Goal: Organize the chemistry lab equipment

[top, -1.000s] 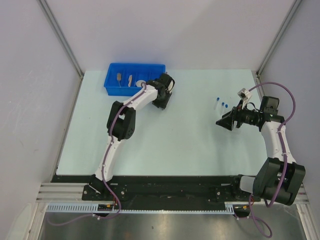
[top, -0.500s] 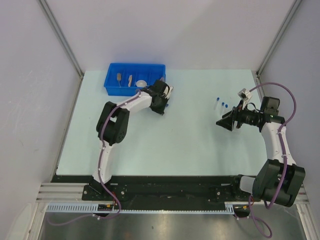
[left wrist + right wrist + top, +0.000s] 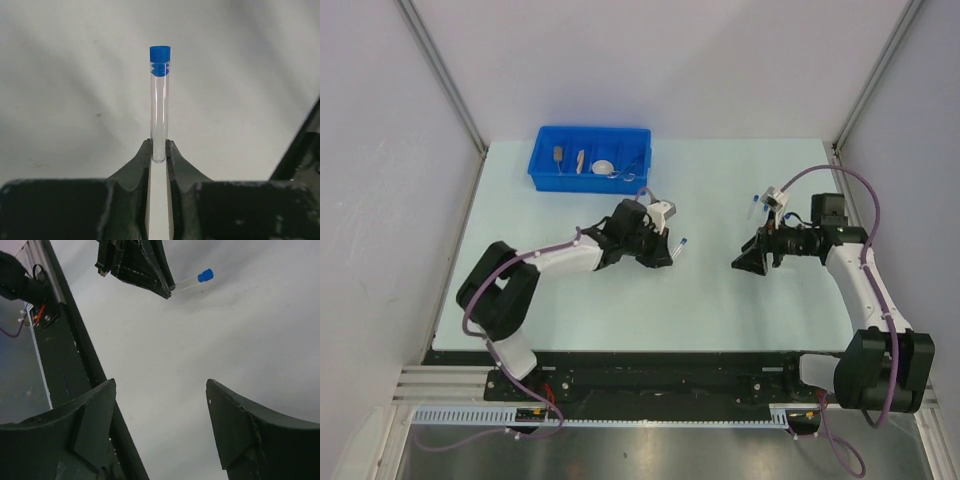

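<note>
My left gripper (image 3: 669,256) is shut on the bottom end of a clear tube with a blue cap (image 3: 680,244) and holds it over the middle of the table. In the left wrist view the tube (image 3: 159,105) sticks straight out from between the fingertips (image 3: 145,155). My right gripper (image 3: 746,259) is open and empty, a short way right of the tube and facing it. The right wrist view shows the held tube (image 3: 192,280) beyond its spread jaws. Another blue-capped tube (image 3: 755,199) lies by the right wrist. Tan wooden-handled tools (image 3: 559,154), a white dish (image 3: 604,167) and wire tongs (image 3: 631,160) lie in the bin.
The blue divided bin (image 3: 546,170) stands at the table's back left. Grey walls close in both sides, with a metal post (image 3: 440,75) at the left. The rail (image 3: 60,335) at the near table edge shows in the right wrist view.
My left arm has swung from beside the bin out to the table's middle, now showing the tube in its jaws. My right gripper has moved left toward it.
</note>
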`<action>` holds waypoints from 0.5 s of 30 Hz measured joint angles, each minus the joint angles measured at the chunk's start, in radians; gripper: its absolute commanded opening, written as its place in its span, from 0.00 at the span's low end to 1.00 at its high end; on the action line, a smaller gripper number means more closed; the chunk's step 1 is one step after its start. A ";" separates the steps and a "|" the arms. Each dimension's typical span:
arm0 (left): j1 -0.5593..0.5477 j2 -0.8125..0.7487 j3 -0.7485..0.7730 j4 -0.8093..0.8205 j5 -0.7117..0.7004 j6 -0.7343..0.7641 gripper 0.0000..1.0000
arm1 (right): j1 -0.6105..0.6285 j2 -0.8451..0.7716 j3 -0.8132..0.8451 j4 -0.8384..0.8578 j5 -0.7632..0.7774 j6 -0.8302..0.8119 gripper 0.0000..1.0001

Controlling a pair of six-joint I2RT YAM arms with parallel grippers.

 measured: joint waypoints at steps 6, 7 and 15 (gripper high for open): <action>-0.085 -0.143 -0.103 0.195 0.048 -0.066 0.10 | 0.122 0.000 0.069 -0.053 0.048 0.052 0.77; -0.100 -0.164 -0.114 0.224 0.050 -0.077 0.10 | 0.135 0.000 0.078 -0.047 0.051 0.079 0.77; -0.168 -0.255 -0.137 0.339 0.051 -0.129 0.10 | 0.155 0.002 0.088 0.091 0.017 0.409 0.76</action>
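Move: The left hand grips a capped test tube near its bottom; the open right gripper it is meant for lies about 17 cm to this hand's right, 4 cm back and 11 cm higher. From the right hand, the held tube is some 15 cm left, 4 cm ahead and 11 cm below. On the table about 18 cm below the right hand, two spare tubes lie 19 cm straight ahead and a clear bag 8 cm ahead, 7 cm right. Left lifts the gripped tube about 12 cm, rightward and back, towards the open right gripper, which closes in leftward, rising. ##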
